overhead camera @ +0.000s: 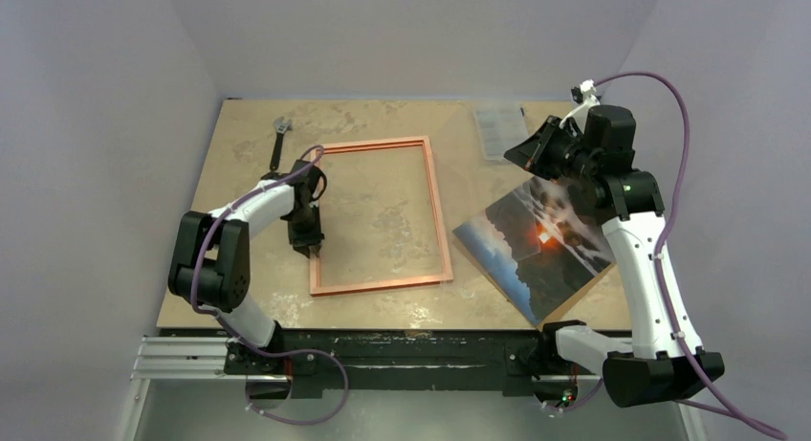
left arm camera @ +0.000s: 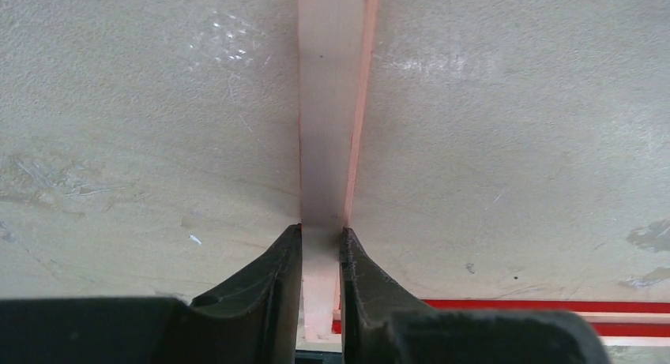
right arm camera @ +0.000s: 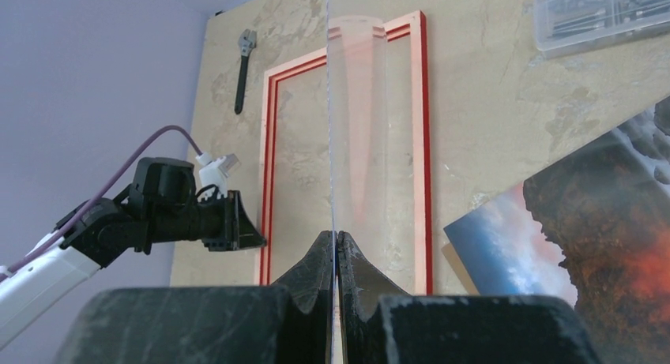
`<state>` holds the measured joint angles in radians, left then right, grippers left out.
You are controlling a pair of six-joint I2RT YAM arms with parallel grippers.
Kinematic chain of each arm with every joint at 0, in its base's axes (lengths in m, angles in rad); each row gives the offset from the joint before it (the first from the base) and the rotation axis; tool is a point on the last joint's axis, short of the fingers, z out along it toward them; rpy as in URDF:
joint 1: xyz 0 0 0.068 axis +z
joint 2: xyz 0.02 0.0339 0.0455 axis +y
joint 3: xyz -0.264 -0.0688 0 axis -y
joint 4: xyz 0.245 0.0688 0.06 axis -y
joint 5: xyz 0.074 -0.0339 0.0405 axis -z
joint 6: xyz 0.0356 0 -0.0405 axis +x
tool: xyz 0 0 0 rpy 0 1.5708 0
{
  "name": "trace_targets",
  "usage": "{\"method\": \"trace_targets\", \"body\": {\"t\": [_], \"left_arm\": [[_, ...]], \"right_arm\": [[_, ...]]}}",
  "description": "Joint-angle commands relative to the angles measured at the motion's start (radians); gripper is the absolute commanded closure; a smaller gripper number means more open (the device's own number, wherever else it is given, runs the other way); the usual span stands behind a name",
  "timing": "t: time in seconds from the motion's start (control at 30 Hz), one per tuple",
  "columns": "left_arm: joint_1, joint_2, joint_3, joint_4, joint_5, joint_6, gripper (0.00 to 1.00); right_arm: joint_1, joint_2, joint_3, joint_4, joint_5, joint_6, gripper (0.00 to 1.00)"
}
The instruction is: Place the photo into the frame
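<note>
The frame (overhead camera: 438, 211) lies flat on the table with its pale back up and red edges showing. My left gripper (overhead camera: 313, 250) is down on its left rail near the front corner. In the left wrist view the jaws (left arm camera: 321, 238) press both sides of that pale rail (left arm camera: 332, 103). The photo (overhead camera: 536, 240), dark rocks and an orange sunset, lies face up to the right of the frame, also seen in the right wrist view (right arm camera: 600, 214). My right gripper (overhead camera: 524, 154) hangs raised above the photo's far end. It (right arm camera: 333, 242) is shut on a thin clear sheet (right arm camera: 355, 143) seen edge-on.
A brown backing board (overhead camera: 595, 281) lies under the photo, its corner showing. A black wrench (overhead camera: 278, 144) rests at the table's far left. A clear plastic box of small parts (overhead camera: 500, 130) sits at the far edge, right of the frame. Walls close in on three sides.
</note>
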<state>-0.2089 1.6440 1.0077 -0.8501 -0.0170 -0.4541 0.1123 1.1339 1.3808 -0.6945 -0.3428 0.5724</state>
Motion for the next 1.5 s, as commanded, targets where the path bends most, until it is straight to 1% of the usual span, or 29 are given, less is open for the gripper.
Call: {"method": "trace_targets", "body": {"t": [0.0, 0.43, 0.57, 0.83, 1.03, 1.07, 1.1, 1.13, 1.2, 1.23, 1.27, 1.3, 1.33, 1.47], "left_arm": [[-0.039, 0.018, 0.023, 0.016, -0.029, -0.011, 1.0], [-0.175, 0.017, 0.014, -0.011, -0.086, 0.019, 1.0], [-0.185, 0.006, 0.001, -0.02, -0.109, 0.032, 1.0], [-0.192, -0.009, 0.045, -0.08, -0.186, 0.05, 1.0], [-0.192, 0.05, 0.12, -0.109, -0.238, 0.068, 0.99], [-0.192, 0.063, 0.132, -0.115, -0.246, 0.068, 0.93], [-0.192, 0.072, 0.14, -0.12, -0.251, 0.066, 0.84], [-0.192, 0.075, 0.144, -0.123, -0.251, 0.063, 0.73], [-0.192, 0.067, 0.139, -0.12, -0.245, 0.055, 0.42], [-0.192, 0.051, 0.134, -0.117, -0.239, 0.049, 0.31], [-0.192, 0.034, 0.124, -0.108, -0.227, 0.047, 0.24], [-0.192, 0.014, 0.111, -0.092, -0.213, 0.047, 0.19], [-0.191, 0.001, 0.101, -0.079, -0.199, 0.046, 0.16], [-0.19, -0.009, 0.091, -0.071, -0.168, 0.018, 0.15]], "right_arm": [[0.001, -0.033, 0.016, 0.053, -0.047, 0.02, 1.0], [0.002, -0.033, 0.016, 0.062, -0.056, 0.024, 1.0], [0.002, -0.031, 0.015, 0.059, -0.056, 0.023, 1.0], [0.003, -0.025, 0.014, 0.068, -0.059, 0.029, 1.0], [0.002, -0.016, 0.003, 0.082, -0.058, 0.042, 1.0], [0.001, -0.016, 0.001, 0.082, -0.051, 0.041, 1.0], [0.002, -0.014, -0.001, 0.082, -0.051, 0.042, 1.0], [0.002, -0.013, -0.004, 0.084, -0.053, 0.041, 1.0], [0.002, -0.012, -0.01, 0.088, -0.05, 0.042, 1.0], [0.002, -0.013, -0.015, 0.093, -0.053, 0.043, 1.0], [0.002, -0.011, -0.019, 0.098, -0.057, 0.044, 1.0], [0.003, -0.01, -0.021, 0.101, -0.06, 0.044, 1.0], [0.002, -0.009, -0.024, 0.103, -0.064, 0.045, 1.0], [0.001, -0.003, -0.029, 0.11, -0.072, 0.046, 1.0]]}}
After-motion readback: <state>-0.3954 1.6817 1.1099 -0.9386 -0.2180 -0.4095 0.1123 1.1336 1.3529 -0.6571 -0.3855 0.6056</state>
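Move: The left gripper is already shut on the left bar of the face-down frame. The frame's middle lies about 15 cm to this hand's right and 9 cm ahead, roughly 1 cm lower. The wrench is some 27 cm ahead and 11 cm left; the photo's middle is level with the hand, about 51 cm to the right. From the right hand, the frame's middle is about 24 cm left, 2 cm ahead and 33 cm below. Keep the left gripper pinched on the frame's left bar and draw it about 2 cm right, then slightly back, turning some 12 degrees clockwise with its left side tilting up to swing the frame round. Ease forward and up 1 to 2 cm, and open wide to let go, the fingers staying astride the bar. Keep the clear sheet held nearly still in the right gripper. ##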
